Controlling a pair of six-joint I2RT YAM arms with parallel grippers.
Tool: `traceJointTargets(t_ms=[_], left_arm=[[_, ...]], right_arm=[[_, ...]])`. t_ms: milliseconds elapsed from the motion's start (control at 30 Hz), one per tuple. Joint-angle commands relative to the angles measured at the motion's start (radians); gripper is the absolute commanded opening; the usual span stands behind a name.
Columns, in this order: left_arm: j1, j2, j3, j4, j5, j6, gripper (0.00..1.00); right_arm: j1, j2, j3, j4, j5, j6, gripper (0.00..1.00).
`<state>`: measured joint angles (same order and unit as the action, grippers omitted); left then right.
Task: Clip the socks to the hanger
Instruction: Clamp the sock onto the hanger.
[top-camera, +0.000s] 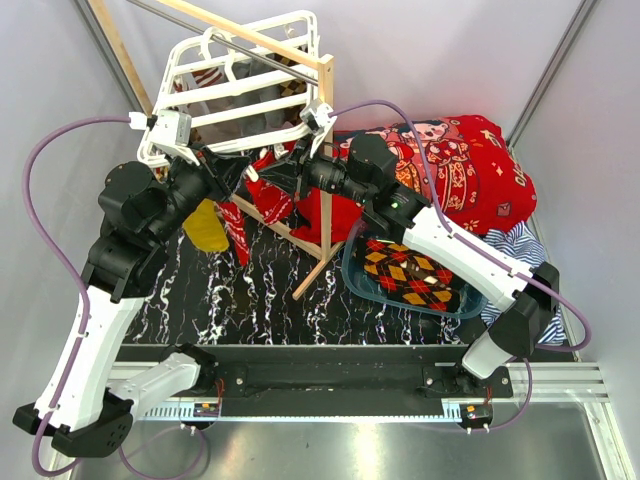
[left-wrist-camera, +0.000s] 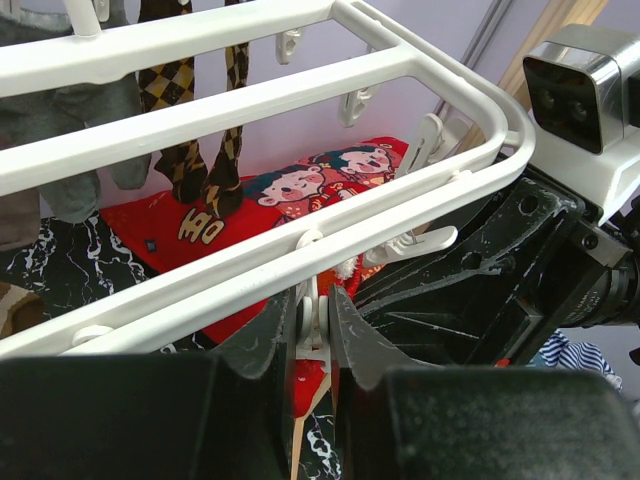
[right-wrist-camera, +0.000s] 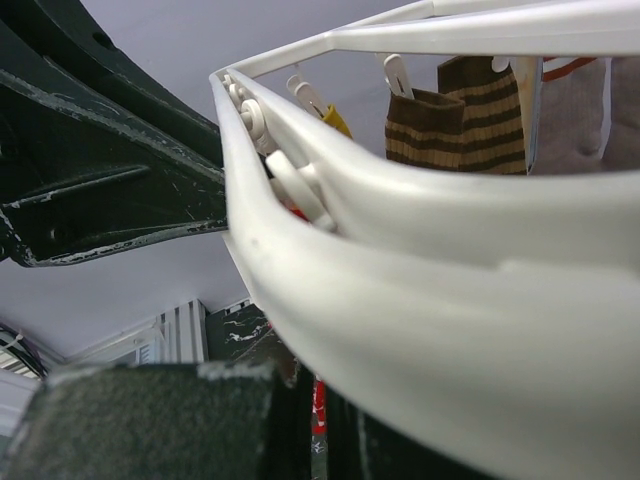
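The white hanger (top-camera: 240, 85) hangs from a wooden rack, with brown diamond-patterned socks (left-wrist-camera: 185, 130) and a brown striped sock (right-wrist-camera: 470, 120) clipped on it. Under the hanger's near rim (left-wrist-camera: 200, 285), my left gripper (left-wrist-camera: 318, 320) is shut on a white dangling clip (left-wrist-camera: 318, 300). My right gripper (top-camera: 278, 172) meets it from the right, just under the rim (right-wrist-camera: 450, 300). Its jaws stand almost together with a strip of red sock (right-wrist-camera: 318, 412) between them. More red sock cloth (top-camera: 264, 190) hangs below the two grippers. A mustard yellow sock (top-camera: 205, 225) hangs lower left.
The bare-wood rack (top-camera: 325, 150) crosses in front of the hanger. A blue basket (top-camera: 352, 270) holds argyle socks (top-camera: 410, 275) at the right. Behind it lies the red cartoon blanket (top-camera: 460, 150), and a blue-white striped cloth (top-camera: 515, 245) sits beside it. The right arm (left-wrist-camera: 500, 290) crowds the left wrist view.
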<state>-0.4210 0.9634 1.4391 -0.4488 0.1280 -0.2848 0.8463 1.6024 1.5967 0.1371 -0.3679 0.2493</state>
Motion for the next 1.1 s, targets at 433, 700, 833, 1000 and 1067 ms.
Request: traceJointTargets(t_ms=[433,700,833,1000,1067], left_arm=[[-0.001,-0.025,-0.008,-0.004,0.004,0.021,0.21],[-0.001,-0.028,-0.008,-0.013,0.009,0.024,0.23],[-0.001,-0.028,-0.003,-0.014,0.009,0.022,0.31],[-0.001,-0.028,0.004,-0.014,0.012,0.018,0.47],[-0.001,-0.029,0.007,-0.014,0.01,0.015,0.56]], right_arm=[[0.005,-0.022,0.051,0.073,-0.02,0.013,0.01],[0.005,-0.024,0.06,0.081,-0.017,0.015,0.01],[0.005,-0.024,0.065,0.082,-0.019,0.013,0.01],[0.005,-0.021,0.071,0.087,-0.025,0.016,0.02],[0.005,-0.018,0.072,0.09,-0.026,0.019,0.05]])
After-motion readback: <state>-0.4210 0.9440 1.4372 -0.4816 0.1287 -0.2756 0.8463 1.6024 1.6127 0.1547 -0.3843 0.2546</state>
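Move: The left fingers are already shut on the levers of the clip, whose middle is about 1 cm ahead of and 1 cm above their hand point. The next clip hangs some 5 cm right, 2 cm ahead and 2 cm higher; an already clipped red sock hangs about 6 cm left, 1 cm nearer and 12 cm down. From the right hand, shut on the new red sock's cuff, the held clip lies roughly 3 cm left, level front to back and in height. Easing back and slightly up by under 1 cm, the left hand starts to open, slowly at first and then to about half its range, and its pads come off the clip's levers as it dips about 1 cm at the end. The right hand stays beside the clip with its fingers shut, rising about 1 cm, most of that late on. ##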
